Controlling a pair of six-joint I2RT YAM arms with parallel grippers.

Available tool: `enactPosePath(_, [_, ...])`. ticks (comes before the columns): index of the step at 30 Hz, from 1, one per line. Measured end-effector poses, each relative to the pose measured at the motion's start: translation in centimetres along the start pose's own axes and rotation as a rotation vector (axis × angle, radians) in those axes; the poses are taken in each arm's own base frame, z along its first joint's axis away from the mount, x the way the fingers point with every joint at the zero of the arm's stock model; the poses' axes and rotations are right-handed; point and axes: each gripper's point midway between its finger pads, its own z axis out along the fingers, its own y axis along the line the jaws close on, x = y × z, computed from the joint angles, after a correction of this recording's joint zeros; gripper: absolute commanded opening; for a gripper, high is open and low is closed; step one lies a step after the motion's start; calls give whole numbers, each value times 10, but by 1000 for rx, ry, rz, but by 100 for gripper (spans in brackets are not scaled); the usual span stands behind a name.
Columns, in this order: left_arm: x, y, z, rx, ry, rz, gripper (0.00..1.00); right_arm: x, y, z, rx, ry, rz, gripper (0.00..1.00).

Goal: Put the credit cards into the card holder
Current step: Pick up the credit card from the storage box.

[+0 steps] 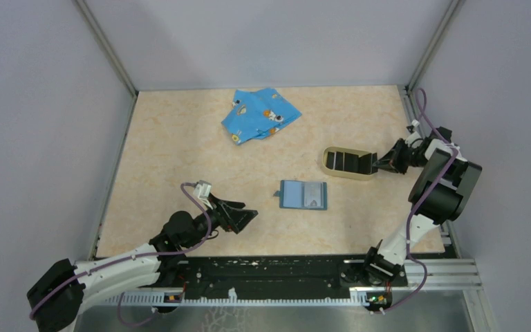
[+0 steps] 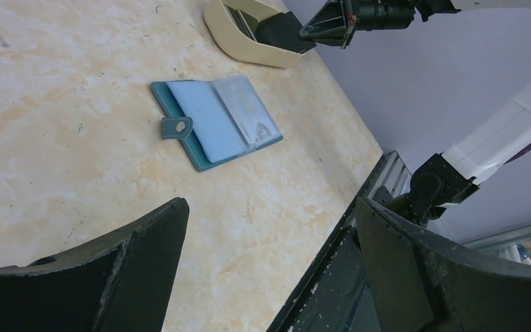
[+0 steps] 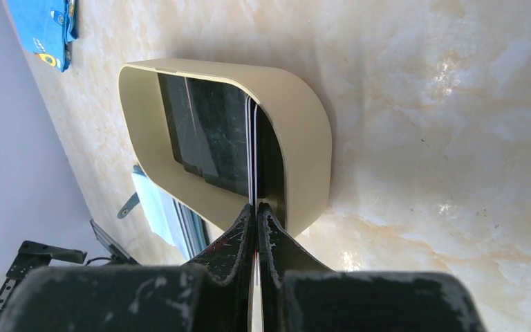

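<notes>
The teal-blue card holder [image 1: 303,195] lies open on the table centre, light blue inside, snap tab at its left; it also shows in the left wrist view [image 2: 214,121]. Black credit cards [image 1: 346,162] stand on edge in a tan oval tray [image 1: 327,160]. In the right wrist view the cards [image 3: 207,131] fill the tray [image 3: 297,138]. My right gripper [image 1: 377,164] [image 3: 256,206] is shut on the edge of one card [image 3: 254,159] at the tray's right end. My left gripper [image 1: 249,216] [image 2: 269,204] is open and empty, left of the holder.
A bright blue cartoon-print cloth [image 1: 261,114] lies at the back centre. The black front rail [image 1: 276,270] runs along the near table edge. Grey walls enclose the table on three sides.
</notes>
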Motion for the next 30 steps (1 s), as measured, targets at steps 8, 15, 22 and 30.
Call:
enactPosePath(8, [0, 0, 0, -1, 2, 0, 96, 0, -2, -3, 3, -4, 4, 0])
enactPosePath(15, [0, 0, 0, -2, 2, 0, 96, -6, -1, -15, 51, -33, -48, 0])
enactPosePath(22, [3, 2, -1, -10, 12, 1, 96, -23, 16, -51, 150, -141, -181, 0])
enactPosePath(30, [-5, -14, 0, 68, -12, 0, 96, -30, 65, -81, 60, -242, -365, 0])
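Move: The card is already pinched by one end in the right fingers, its body still reaching down into the right end of the storage box, whose middle lies about 9 cm left, 3 cm ahead and 4 cm below the right hand. The open card holder it is meant for is some 24 cm left, 7 cm back and 6 cm below. From the idle left hand, the holder lies about 11 cm ahead, 18 cm right and 14 cm below. Upward, slowly at first and then quickly, the right hand lifts the pinched card out of the storage box, rising some 10 cm and easing up to 3 cm right, then swinging partly back left. The wrist rolls and turns about 25 degrees on the way, bringing the fingers to point more forward, while they stay shut on the card's end. ##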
